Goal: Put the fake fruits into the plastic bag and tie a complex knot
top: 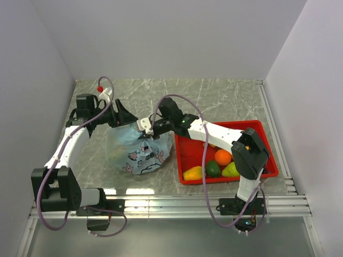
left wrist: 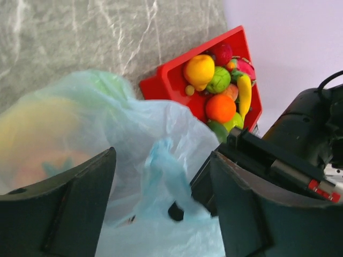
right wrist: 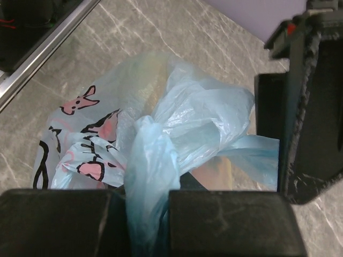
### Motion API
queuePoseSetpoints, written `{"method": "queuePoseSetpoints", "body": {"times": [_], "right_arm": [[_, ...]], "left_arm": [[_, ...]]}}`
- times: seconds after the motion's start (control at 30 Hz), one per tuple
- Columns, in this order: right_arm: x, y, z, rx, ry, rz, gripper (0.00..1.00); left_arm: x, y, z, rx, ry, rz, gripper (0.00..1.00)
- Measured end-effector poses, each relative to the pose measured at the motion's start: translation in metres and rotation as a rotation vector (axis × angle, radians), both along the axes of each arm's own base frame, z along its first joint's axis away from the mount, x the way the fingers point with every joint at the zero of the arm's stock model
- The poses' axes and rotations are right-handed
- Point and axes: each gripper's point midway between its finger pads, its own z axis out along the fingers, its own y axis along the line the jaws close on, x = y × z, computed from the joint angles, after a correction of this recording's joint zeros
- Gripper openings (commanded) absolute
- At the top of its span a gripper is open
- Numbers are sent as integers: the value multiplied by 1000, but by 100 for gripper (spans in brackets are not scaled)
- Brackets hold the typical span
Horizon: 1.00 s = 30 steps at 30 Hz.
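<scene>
The light-blue plastic bag [top: 136,155] stands bulging on the table, left of the tray, with cartoon prints on its side [right wrist: 86,160]. Blurred yellow and orange fake fruits [left wrist: 37,128] show through its skin. My right gripper [right wrist: 147,195] is shut on a bunched bag handle [right wrist: 153,155] above the bag's mouth. My left gripper [left wrist: 162,160] stands open just behind it, its wide fingers [left wrist: 80,203] either side of a twisted blue handle strand [left wrist: 163,171] without pinching it. Whether the bunched handles form a knot I cannot tell.
A red tray [top: 185,147] sits right of the bag and holds more fruits: an orange [top: 222,157], a lime [top: 213,168], a yellow mango [top: 193,173] and a green pear [top: 230,169]. White walls enclose the marble table; a metal rail runs along the near edge.
</scene>
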Motion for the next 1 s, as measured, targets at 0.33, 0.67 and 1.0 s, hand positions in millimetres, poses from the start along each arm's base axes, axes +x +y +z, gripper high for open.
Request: {"method": "queuePoseSetpoints", "body": {"times": [0.33, 0.67, 1.0], "right_arm": [[-2, -3, -5, -26, 21, -1, 0], [2, -6, -7, -42, 62, -24, 0], [22, 16, 8, -100, 330, -101, 2]], "left_arm": [[10, -11, 40, -78, -155, -32, 3], [-12, -10, 54, -50, -222, -75, 0], [-50, -7, 99, -43, -407, -123, 0]]}}
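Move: The loose top flap of the plastic bag stands in the left gripper's open jaws, roughly 2 cm to the right of its hand point and 1 cm lower. The right gripper, closed on the twisted bag neck, is about 8 cm back and 5 cm right of the left hand. The filled bag body lies some 14 cm back, 2 cm right and 14 cm below that hand. From the right hand the flap is about 7 cm ahead and 3 cm left, level with it. Shut the left gripper on the bag's loose flap while easing it slightly forward and up, then lift it about 10 cm in all, with a brief check midway, drawing it back some 5 cm over the bag and tipping the fingers up about 25 degrees. Keep the right gripper clamped on the twisted neck; towards the end, let it go forward a couple of centimetres and roll about its fingers. ##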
